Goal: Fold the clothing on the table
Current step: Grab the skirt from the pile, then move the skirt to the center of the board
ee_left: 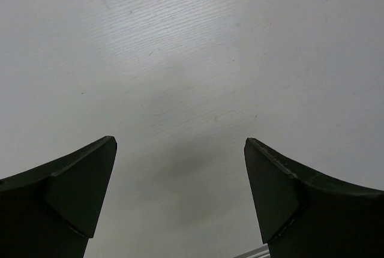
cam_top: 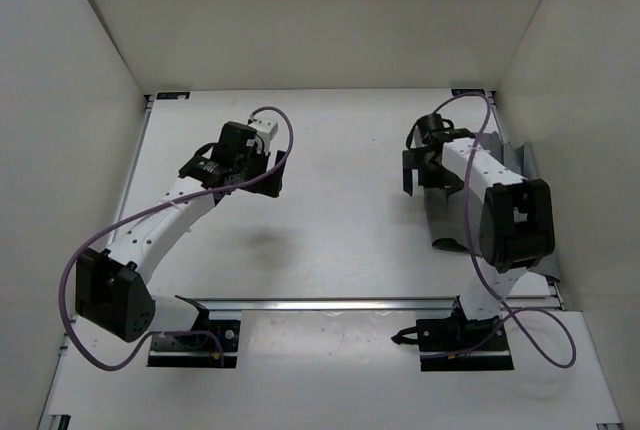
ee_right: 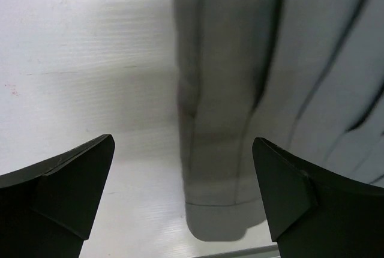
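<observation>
The clothing (ee_right: pixel 240 90), mid-grey fabric with long parallel pleats, lies on the white table (ee_right: pixel 78 60) at the right side. Its hemmed corner sits just ahead of the aluminium rail (ee_right: pixel 240 252). My right gripper (ee_right: pixel 183 143) hovers over that left edge of the cloth, open, with nothing between its fingers. From above, the clothing (cam_top: pixel 447 222) is mostly hidden under the right arm, with the right gripper (cam_top: pixel 428 185) over it. My left gripper (cam_top: pixel 262 178) hangs open over bare table (ee_left: pixel 180 60), far from the cloth. In its wrist view the left gripper (ee_left: pixel 180 143) holds nothing.
White side walls (cam_top: pixel 70 70) enclose the table on three sides. An aluminium rail (cam_top: pixel 350 302) runs across the near edge between the arm bases. Purple cables (cam_top: pixel 100 240) loop off both arms.
</observation>
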`<state>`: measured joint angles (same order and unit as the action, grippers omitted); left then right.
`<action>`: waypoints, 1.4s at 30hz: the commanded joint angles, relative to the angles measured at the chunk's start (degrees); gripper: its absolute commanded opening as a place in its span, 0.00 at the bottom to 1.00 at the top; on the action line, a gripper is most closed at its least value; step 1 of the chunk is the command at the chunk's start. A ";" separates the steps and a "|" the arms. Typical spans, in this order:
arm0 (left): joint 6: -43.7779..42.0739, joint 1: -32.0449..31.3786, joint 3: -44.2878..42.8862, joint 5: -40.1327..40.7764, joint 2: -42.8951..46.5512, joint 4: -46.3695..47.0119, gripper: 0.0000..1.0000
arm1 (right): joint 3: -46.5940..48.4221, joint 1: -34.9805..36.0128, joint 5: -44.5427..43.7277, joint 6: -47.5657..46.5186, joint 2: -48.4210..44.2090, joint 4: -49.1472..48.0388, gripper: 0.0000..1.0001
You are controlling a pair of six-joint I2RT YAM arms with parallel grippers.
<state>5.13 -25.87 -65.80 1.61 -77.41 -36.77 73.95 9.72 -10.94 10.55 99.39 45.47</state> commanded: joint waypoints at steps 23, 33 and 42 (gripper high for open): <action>1.47 4.16 3.31 -4.34 8.15 0.39 0.99 | -11.64 -3.04 0.22 2.73 -0.26 -5.13 0.53; 1.11 4.42 0.77 -2.48 6.31 1.61 0.99 | 5.57 3.46 1.96 0.01 5.63 0.58 0.00; 11.21 9.69 2.16 -9.96 4.46 8.91 0.98 | 54.61 15.95 20.14 -4.84 11.98 3.16 0.00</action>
<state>11.64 -18.15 -63.70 -4.73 -74.17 -31.90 120.46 24.71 -2.66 6.35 115.85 49.80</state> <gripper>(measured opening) 0.984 0.017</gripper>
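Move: The skirt lies crumpled below the right hand, its middle about 13 cm to the right and 2 cm back. The part of its left edge to be grabbed is about 5 cm back, 2 cm right and 6 cm below, and its near left corner some 14 cm back and 3 cm right. From the left hand, that left edge is roughly 42 cm to the right, 2 cm back and 16 cm lower. The right hand sinks and draws back about 5 cm each, swaying left then right, and shuts its wide-open fingers on the skirt's left edge to pinch it. It then sweeps quickly up, left and forward, nearly 20 cm each way, carrying the skirt towards mid-table while the fingertips swing outward and the wrist turns counter-clockwise some 25 degrees; the open left hand drifts about 2 cm left and up. ##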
